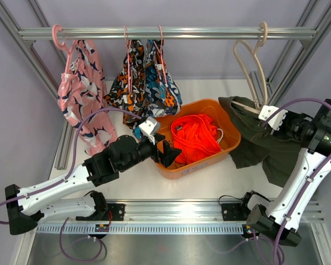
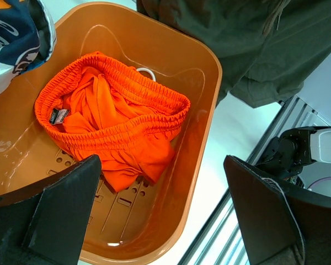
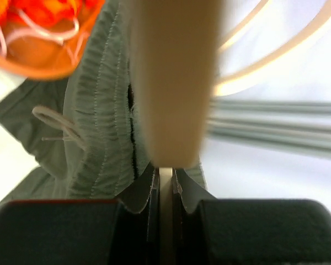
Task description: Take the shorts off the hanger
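Dark olive shorts [image 1: 259, 144] hang above the table at the right, their waistband [image 3: 99, 110] against the lower end of a beige hanger [image 1: 258, 72] that hangs from the rail. My right gripper [image 1: 263, 113] is shut on that hanger's lower bar [image 3: 171, 83], which sits pinched between the fingers [image 3: 165, 182]. Whether the waistband still wraps the bar is unclear. Bright orange shorts [image 2: 116, 121] lie in the orange bin [image 2: 204, 110]. My left gripper [image 2: 163, 215] hovers open over the bin's near rim, holding nothing. Pink printed shorts [image 1: 80, 94] and blue-orange printed shorts [image 1: 146, 80] hang on pink hangers.
A metal rail [image 1: 182, 33] crosses the back, with frame posts slanting down at both sides. The bin [image 1: 233, 138] stands mid-table between the arms. A slotted aluminium rail [image 1: 171, 207] runs along the near edge by the arm bases.
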### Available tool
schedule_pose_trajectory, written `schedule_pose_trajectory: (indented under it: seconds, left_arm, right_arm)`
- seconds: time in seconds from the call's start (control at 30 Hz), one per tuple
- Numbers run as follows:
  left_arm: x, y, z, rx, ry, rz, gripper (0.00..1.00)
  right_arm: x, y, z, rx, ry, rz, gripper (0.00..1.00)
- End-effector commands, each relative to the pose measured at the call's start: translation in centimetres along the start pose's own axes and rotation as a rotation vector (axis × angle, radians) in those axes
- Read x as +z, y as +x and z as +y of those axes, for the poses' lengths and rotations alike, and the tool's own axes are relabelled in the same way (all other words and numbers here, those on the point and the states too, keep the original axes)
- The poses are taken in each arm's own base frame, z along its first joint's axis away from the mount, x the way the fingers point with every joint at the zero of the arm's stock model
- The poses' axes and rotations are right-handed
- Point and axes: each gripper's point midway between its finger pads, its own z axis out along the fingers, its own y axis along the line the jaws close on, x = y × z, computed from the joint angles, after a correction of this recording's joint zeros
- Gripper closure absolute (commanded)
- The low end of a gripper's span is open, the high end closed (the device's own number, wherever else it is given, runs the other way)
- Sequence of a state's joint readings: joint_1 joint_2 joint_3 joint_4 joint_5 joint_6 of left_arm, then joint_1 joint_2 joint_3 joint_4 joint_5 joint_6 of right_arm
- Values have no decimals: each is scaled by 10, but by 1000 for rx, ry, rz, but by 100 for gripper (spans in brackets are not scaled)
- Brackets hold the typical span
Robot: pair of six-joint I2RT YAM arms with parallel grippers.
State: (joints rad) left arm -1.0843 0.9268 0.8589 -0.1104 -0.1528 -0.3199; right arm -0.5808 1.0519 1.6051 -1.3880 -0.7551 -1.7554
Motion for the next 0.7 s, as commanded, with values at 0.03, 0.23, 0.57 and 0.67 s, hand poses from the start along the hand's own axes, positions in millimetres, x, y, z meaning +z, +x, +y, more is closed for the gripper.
schedule_pose_trajectory:
  seconds: [0.03, 0.23, 0.57, 0.67]
  left_arm:
    - [1, -33, -8, 22, 19, -90, 1]
    - [5, -68, -5, -47, -43, -182, 1]
    - [12, -150, -35, -256, 6, -315, 1]
    - [11, -163, -32, -326, -21, -350, 2]
  right_arm:
    - [-14, -77, 35, 244, -123, -268, 100]
    - [-41, -153, 22, 401, -188, -543, 100]
    - [-16, -138, 43, 537, -298, -523, 100]
    - [-13, -137, 57, 546, -329, -526, 100]
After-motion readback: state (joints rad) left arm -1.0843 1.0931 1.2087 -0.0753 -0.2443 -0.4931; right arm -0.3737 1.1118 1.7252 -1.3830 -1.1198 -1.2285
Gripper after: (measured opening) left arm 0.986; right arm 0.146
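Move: The right hand already grips the hanger carrying the dark green shorts, whose middle hangs some 15 cm below it. From that hand the basket lies about 26 cm left, 6 cm back and 30 cm down; the empty hanger is roughly 18 cm ahead and 7 cm left. From the open left hand, the green shorts are about 36 cm right, 8 cm ahead and 8 cm lower, the basket 10 cm right, 7 cm ahead, 22 cm down. Right hand sweeps the held hanger about 11 cm left towards the basket; open left hand rises 12 cm. ##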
